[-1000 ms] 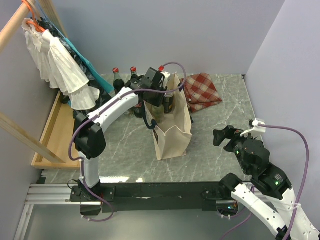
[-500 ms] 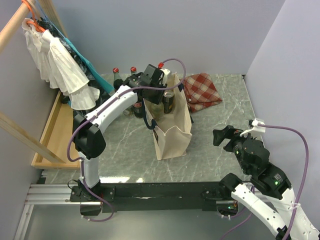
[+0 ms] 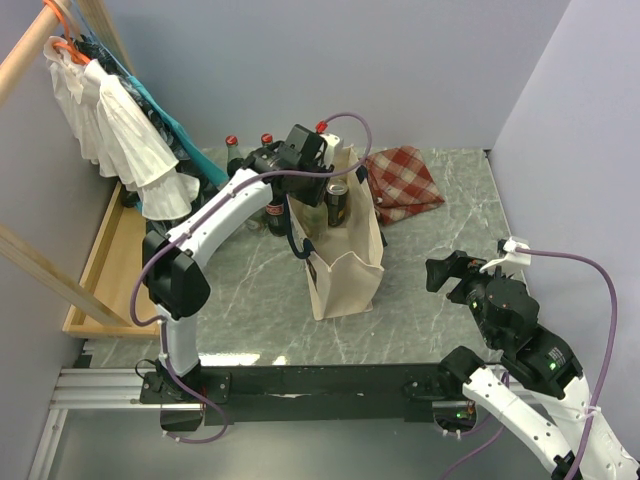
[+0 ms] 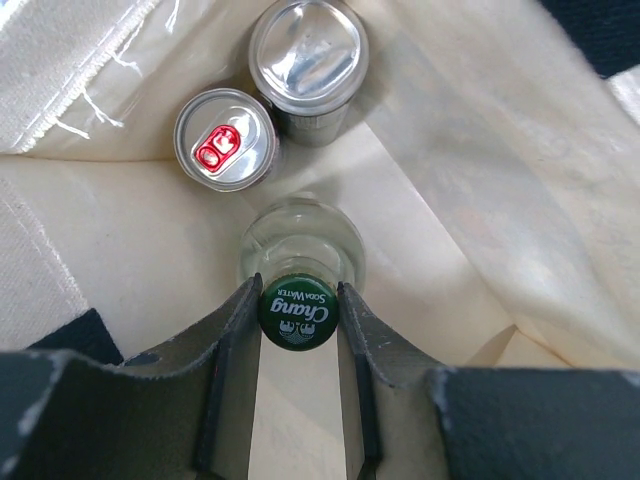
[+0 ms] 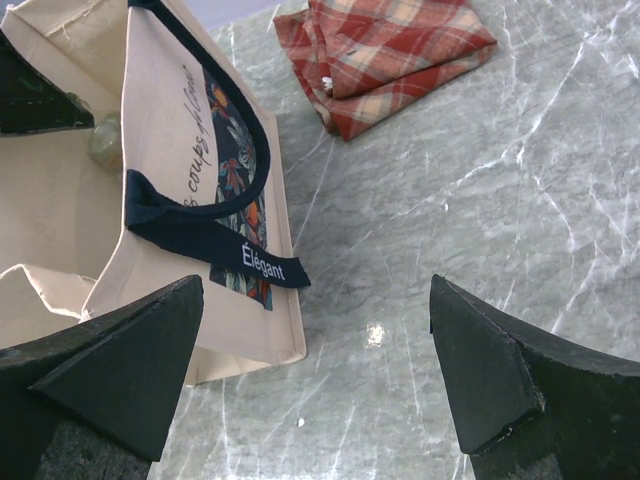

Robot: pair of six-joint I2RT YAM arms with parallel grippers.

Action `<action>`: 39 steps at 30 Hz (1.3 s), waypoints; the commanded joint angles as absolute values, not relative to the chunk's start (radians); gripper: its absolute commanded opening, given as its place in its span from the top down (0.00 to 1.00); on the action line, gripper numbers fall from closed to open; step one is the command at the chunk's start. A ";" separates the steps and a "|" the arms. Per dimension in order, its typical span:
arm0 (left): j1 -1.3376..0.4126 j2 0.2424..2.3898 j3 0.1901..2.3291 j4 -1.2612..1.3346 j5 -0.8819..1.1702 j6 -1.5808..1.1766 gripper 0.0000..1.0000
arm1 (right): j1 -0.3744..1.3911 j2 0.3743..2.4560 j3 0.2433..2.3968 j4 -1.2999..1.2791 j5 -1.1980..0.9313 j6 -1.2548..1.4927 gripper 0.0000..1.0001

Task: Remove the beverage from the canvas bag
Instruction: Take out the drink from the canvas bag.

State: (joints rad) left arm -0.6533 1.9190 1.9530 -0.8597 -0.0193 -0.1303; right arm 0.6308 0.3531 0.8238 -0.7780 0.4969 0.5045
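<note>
The cream canvas bag (image 3: 345, 275) with navy handles stands open mid-table. Inside it, the left wrist view shows a clear glass bottle with a green cap (image 4: 298, 310), the beverage, and two silver cans (image 4: 225, 138) (image 4: 308, 55) beside it. My left gripper (image 4: 297, 290) reaches down into the bag's far end (image 3: 312, 185) and is shut on the bottle's neck just under the cap. My right gripper (image 5: 315, 370) hangs open over the marble to the right of the bag (image 5: 170, 150), holding nothing; it also shows in the top view (image 3: 445, 272).
A folded red checked cloth (image 3: 403, 180) lies behind the bag on the right. Dark bottles with red caps (image 3: 232, 150) stand behind the bag on the left. A wooden tray (image 3: 105, 260) and hanging clothes (image 3: 110, 120) line the left side.
My left wrist has shifted slightly up and toward the back with the bottle still gripped. The right arm has not moved.
</note>
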 commanded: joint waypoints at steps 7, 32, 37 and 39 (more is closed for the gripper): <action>-0.663 1.796 2.063 -0.778 0.026 -0.110 0.99 | 0.637 0.353 0.818 -0.746 0.518 0.505 0.00; -0.669 1.707 2.066 -0.732 0.061 -0.124 0.99 | 0.635 0.356 0.818 -0.746 0.520 0.506 0.00; -0.669 1.680 2.065 -0.716 0.046 -0.121 0.99 | 0.635 0.356 0.818 -0.744 0.517 0.505 0.00; -0.669 1.666 2.062 -0.706 0.041 -0.120 0.99 | 0.635 0.357 0.818 -0.746 0.517 0.505 0.00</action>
State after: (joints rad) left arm -0.6624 1.7962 1.9846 -0.8799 0.0368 -0.1242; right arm 0.6308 0.3527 0.8238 -0.7780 0.4973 0.5045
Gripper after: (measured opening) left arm 0.359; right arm 0.998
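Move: The left gripper already holds the green-capped soda water bottle by its neck, inside the canvas bag. The nearest Coke bottle outside the bag, among the drinks already taken out, stands about 11 cm to this hand's left and 6 cm ahead, its middle some 12 cm lower. The red-tab can is about 9 cm straight ahead and the large can 9 cm ahead and 5 cm right, both some 18 cm below. From the right gripper, that Coke bottle lies roughly 24 cm ahead, 36 cm left and 14 cm lower. Bring the left gripper up by 6 to 7 cm, drawing the soda water bottle up inside the bag and away from the two cans. Let the hand ease back towards the base by about 2 cm as it climbs, with no sideways travel. Keep the same pinch on the neck under the green cap, and let the fingers swing only slightly towards level. ##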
